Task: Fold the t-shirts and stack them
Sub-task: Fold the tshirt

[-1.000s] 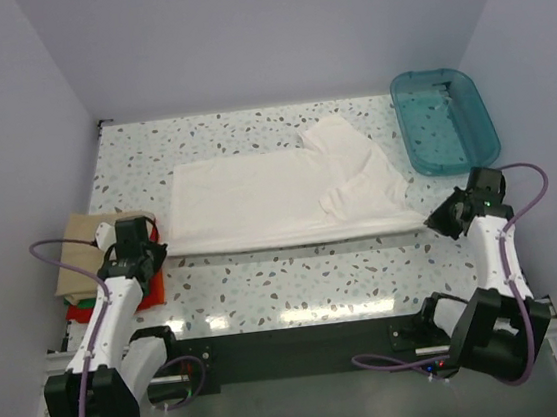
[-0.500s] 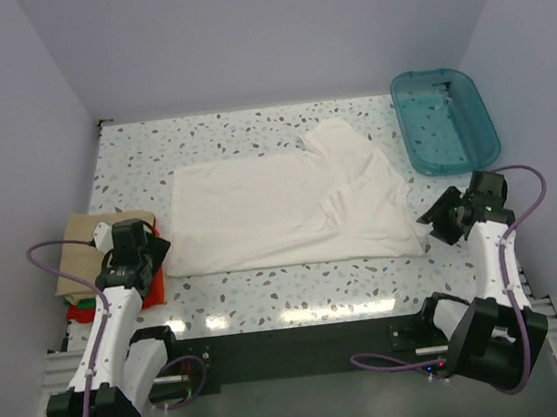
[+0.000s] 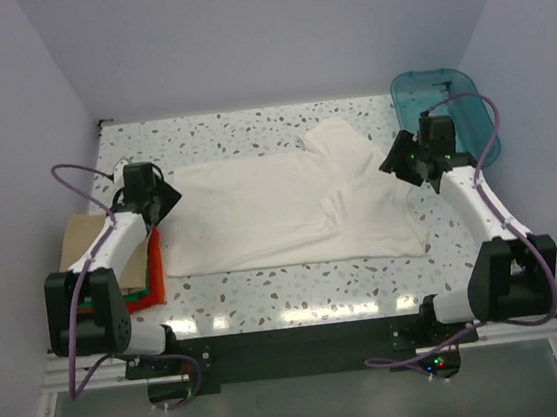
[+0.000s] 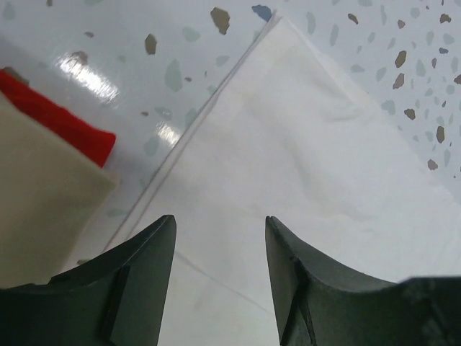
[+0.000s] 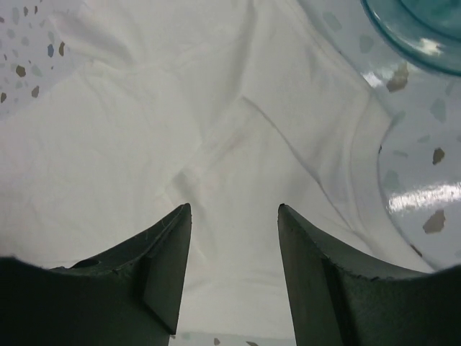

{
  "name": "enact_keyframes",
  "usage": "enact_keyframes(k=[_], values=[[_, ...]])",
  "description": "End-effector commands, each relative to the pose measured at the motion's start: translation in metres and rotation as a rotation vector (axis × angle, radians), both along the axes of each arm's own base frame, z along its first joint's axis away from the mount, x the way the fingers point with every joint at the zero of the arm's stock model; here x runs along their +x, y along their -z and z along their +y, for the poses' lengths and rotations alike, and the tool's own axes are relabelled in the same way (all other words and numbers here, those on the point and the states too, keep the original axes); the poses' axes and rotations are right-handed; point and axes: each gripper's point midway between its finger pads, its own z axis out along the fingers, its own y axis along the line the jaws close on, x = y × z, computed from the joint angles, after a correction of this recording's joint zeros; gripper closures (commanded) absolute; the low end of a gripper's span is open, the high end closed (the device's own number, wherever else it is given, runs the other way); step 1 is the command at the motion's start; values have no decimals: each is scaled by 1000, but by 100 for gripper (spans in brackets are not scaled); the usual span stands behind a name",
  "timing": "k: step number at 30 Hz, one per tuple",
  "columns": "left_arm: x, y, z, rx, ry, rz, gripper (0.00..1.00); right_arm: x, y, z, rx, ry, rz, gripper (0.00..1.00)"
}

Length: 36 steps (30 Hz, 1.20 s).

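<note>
A large white t-shirt (image 3: 279, 213) lies spread flat across the middle of the table, one sleeve folded over at its right end. My left gripper (image 3: 164, 197) hovers open over the shirt's left edge (image 4: 310, 144), and nothing sits between its fingers (image 4: 220, 220). Open and empty too, my right gripper (image 3: 400, 160) hangs over the shirt's right end (image 5: 216, 108), above wrinkled cloth (image 5: 234, 209). A stack of folded t-shirts, tan (image 3: 81, 241) on red (image 3: 152, 273), rests at the table's left edge; tan (image 4: 36, 194) and red (image 4: 57, 119) also show beside the left fingers.
A teal plastic bin (image 3: 459, 112) stands at the back right corner, its rim (image 5: 425, 29) close to my right gripper. Walls close in the table on three sides. Bare speckled tabletop (image 3: 297, 282) runs in front of the shirt.
Both grippers opened and let go of the white shirt's near corners. The cloth settled flat. Both arms then swung away from the near edge toward the shirt's far left and right ends.
</note>
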Motion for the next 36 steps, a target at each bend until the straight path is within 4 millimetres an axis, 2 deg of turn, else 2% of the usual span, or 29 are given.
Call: enact_keyframes(k=[1,2,3,4,5,6,7,8,9,10,11,13,14,15,16,17,18,19,21,22,23,25,26,27,29,36], values=[[61,-33,-4,55,66,-120,43,56,-32,9,-74,-34,-130,45],[69,-19,-5,57,73,-85,43,67,-18,13,-85,-50,-95,45],[76,-17,-5,64,80,-77,44,83,-32,16,-88,-59,-127,45],[92,-29,-7,67,88,-108,44,91,-32,19,-89,-67,-120,45],[100,-16,-7,70,94,-79,44,101,-14,19,-95,-71,-75,45],[107,-15,-7,79,102,-73,44,115,-26,22,-98,-78,-104,45],[121,-26,-8,82,103,-100,44,124,-22,22,-101,-76,-96,45],[128,-15,-8,85,109,-78,44,131,-20,25,-103,-81,-94,45],[135,-14,-8,94,120,-79,44,147,-14,28,-106,-88,-86,46],[147,-23,-9,99,122,-104,44,155,-11,30,-109,-92,-84,46],[152,-11,-9,101,130,-82,44,163,-9,32,-113,-95,-82,46],[169,-16,-12,108,158,-107,44,184,1,37,-124,-106,-70,46],[173,-1,-13,110,167,-80,44,190,6,39,-135,-116,-63,46],[177,3,-12,120,172,-69,44,201,-2,37,-150,-109,-83,46],[186,-1,-11,125,170,-80,44,206,17,37,-161,-112,-53,46],[188,16,-12,124,174,-48,44,212,19,36,-170,-112,-54,46],[191,20,-10,127,169,-35,44,220,14,36,-178,-111,-73,46],[196,28,-10,129,169,-24,44,224,28,36,-192,-121,-53,46],[199,35,-10,129,165,-6,44,236,24,36,-206,-125,-76,46],[201,36,-7,138,152,-5,44,240,35,33,-220,-129,-59,46],[201,40,-6,137,144,4,44,243,38,34,-227,-135,-58,46],[202,45,-4,142,137,9,44,252,34,33,-241,-134,-78,46],[201,50,-4,144,135,19,44,254,42,34,-249,-142,-71,46],[200,51,-3,147,130,23,44,260,39,34,-251,-142,-89,46],[199,55,-2,151,126,31,44,264,49,33,-260,-147,-82,45],[191,61,0,158,120,50,46,287,60,40,-263,-161,-112,43]])
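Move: The shirt's far left corner lies about 18 cm ahead of the left hand, 1 cm left and 9 cm below; the brown folded stack sits some 16 cm left and 7 cm back. From the right hand, the far edge of the right sleeve is roughly 29 cm ahead, 6 cm left and 14 cm lower, with the blue basket about 22 cm ahead and 19 cm right. Both open hands sweep forward, left 19 cm, right 27 cm, then sink towards the shirt's far corner and sleeve. ##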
